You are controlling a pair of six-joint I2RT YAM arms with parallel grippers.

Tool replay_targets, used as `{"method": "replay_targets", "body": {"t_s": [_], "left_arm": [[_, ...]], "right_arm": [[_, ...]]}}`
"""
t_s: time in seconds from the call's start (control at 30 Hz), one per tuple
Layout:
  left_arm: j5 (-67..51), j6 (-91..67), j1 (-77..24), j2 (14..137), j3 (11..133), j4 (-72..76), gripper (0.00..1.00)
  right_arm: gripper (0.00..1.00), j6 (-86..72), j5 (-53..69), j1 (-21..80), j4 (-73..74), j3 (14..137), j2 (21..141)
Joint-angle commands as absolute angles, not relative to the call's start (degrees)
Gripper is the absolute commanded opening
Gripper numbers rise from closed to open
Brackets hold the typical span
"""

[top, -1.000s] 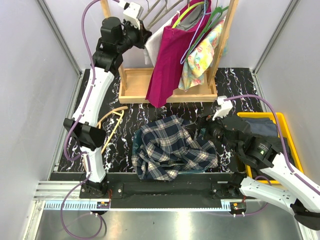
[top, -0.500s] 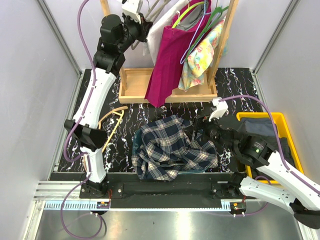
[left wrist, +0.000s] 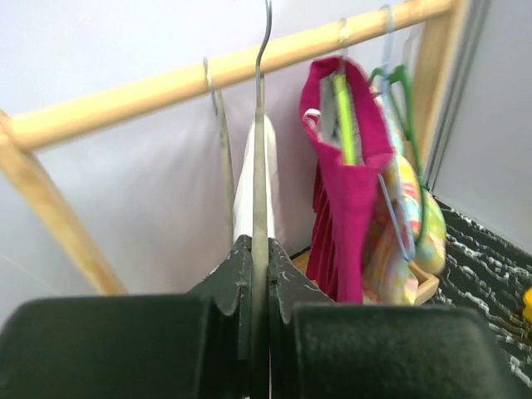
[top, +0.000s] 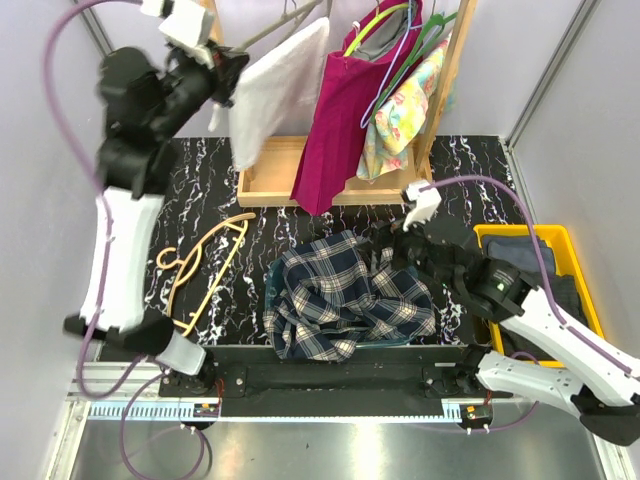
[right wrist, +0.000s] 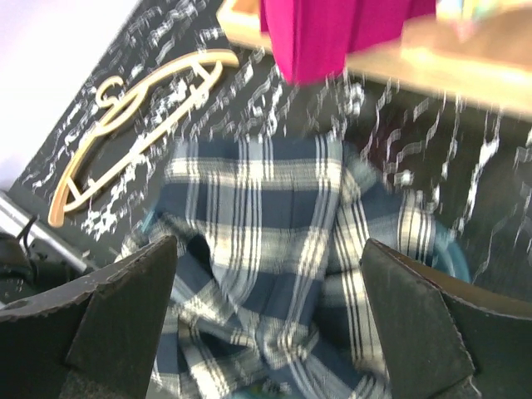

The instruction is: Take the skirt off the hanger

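A white skirt (top: 270, 85) hangs from a thin grey-beige hanger (top: 278, 32) at the left end of the wooden rack (top: 330, 182). My left gripper (top: 225, 75) is shut on the outer end of the hanger's arm, with the white skirt (left wrist: 248, 179) just behind the jaws. I cannot tell whether the hook still sits on the rod (left wrist: 166, 87). My right gripper (top: 395, 250) hovers open over a crumpled blue plaid garment (top: 340, 295). In the right wrist view the plaid garment (right wrist: 274, 208) fills the gap of the right gripper (right wrist: 268, 249), untouched.
A magenta garment (top: 345, 120) and a floral one (top: 405, 110) hang on coloured hangers further right on the rack. A bare wooden hanger (top: 205, 260) lies on the marbled table at the left. A yellow bin (top: 582, 290) holding dark cloth stands at the right.
My left arm has swung up and to the left, drawing the hanger and white skirt away from the other clothes. The right gripper has edged left over the plaid garment and opened a little wider.
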State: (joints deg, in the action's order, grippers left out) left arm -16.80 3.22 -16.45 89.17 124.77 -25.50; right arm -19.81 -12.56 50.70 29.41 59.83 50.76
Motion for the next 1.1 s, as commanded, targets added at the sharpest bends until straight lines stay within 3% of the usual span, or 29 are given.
{"method": "replay_targets", "body": {"t_s": [0.0,0.2,0.57,0.77,1.07], "left_arm": [[-26.00,10.62,-16.96,78.42,127.17,-22.93,0.00],[-31.80,11.16,-16.96,70.95,125.43,-24.70,0.00],[-31.29,8.53,-16.96,67.06,124.19,-25.14,0.00],[-32.69,4.93,-16.96,70.04,128.49,-24.79,0.00],[-36.56,0.18,-16.96,74.53,134.12,-23.12,0.00]], "right_arm": [[1.00,-11.87,-12.58,51.15,21.01,68.45,55.70],[1.00,-7.83,-13.18,51.15,14.43,72.16,58.63],[1.00,-13.61,-17.67,50.54,-9.04,63.37,50.10],[1.00,-19.07,-12.93,49.14,-15.99,62.23,50.97],[1.00,-40.15,5.24,35.60,-33.27,59.50,61.32]]}}
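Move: The white skirt on the hanger in my left hand has its middle about 8 cm ahead of that hand, 8 cm to its right and 11 cm below. From my right hand the white skirt is some 25 cm ahead, 15 cm left and 18 cm up. The magenta skirt on the rack is about 28 cm ahead of my right hand, 5 cm left and 12 cm up; the plaid skirt is 5 cm back, 3 cm left and 24 cm below. Keeping its pinch on the end of the hanger, my left hand swings back about 22 cm and up 10, away from the rack, tips tilting up, then eases forward 5 cm and turns clockwise. My open right hand rises some 20 cm, then reaches forward towards the white skirt, tips lifting about 30 degrees and its left side rolling up. ##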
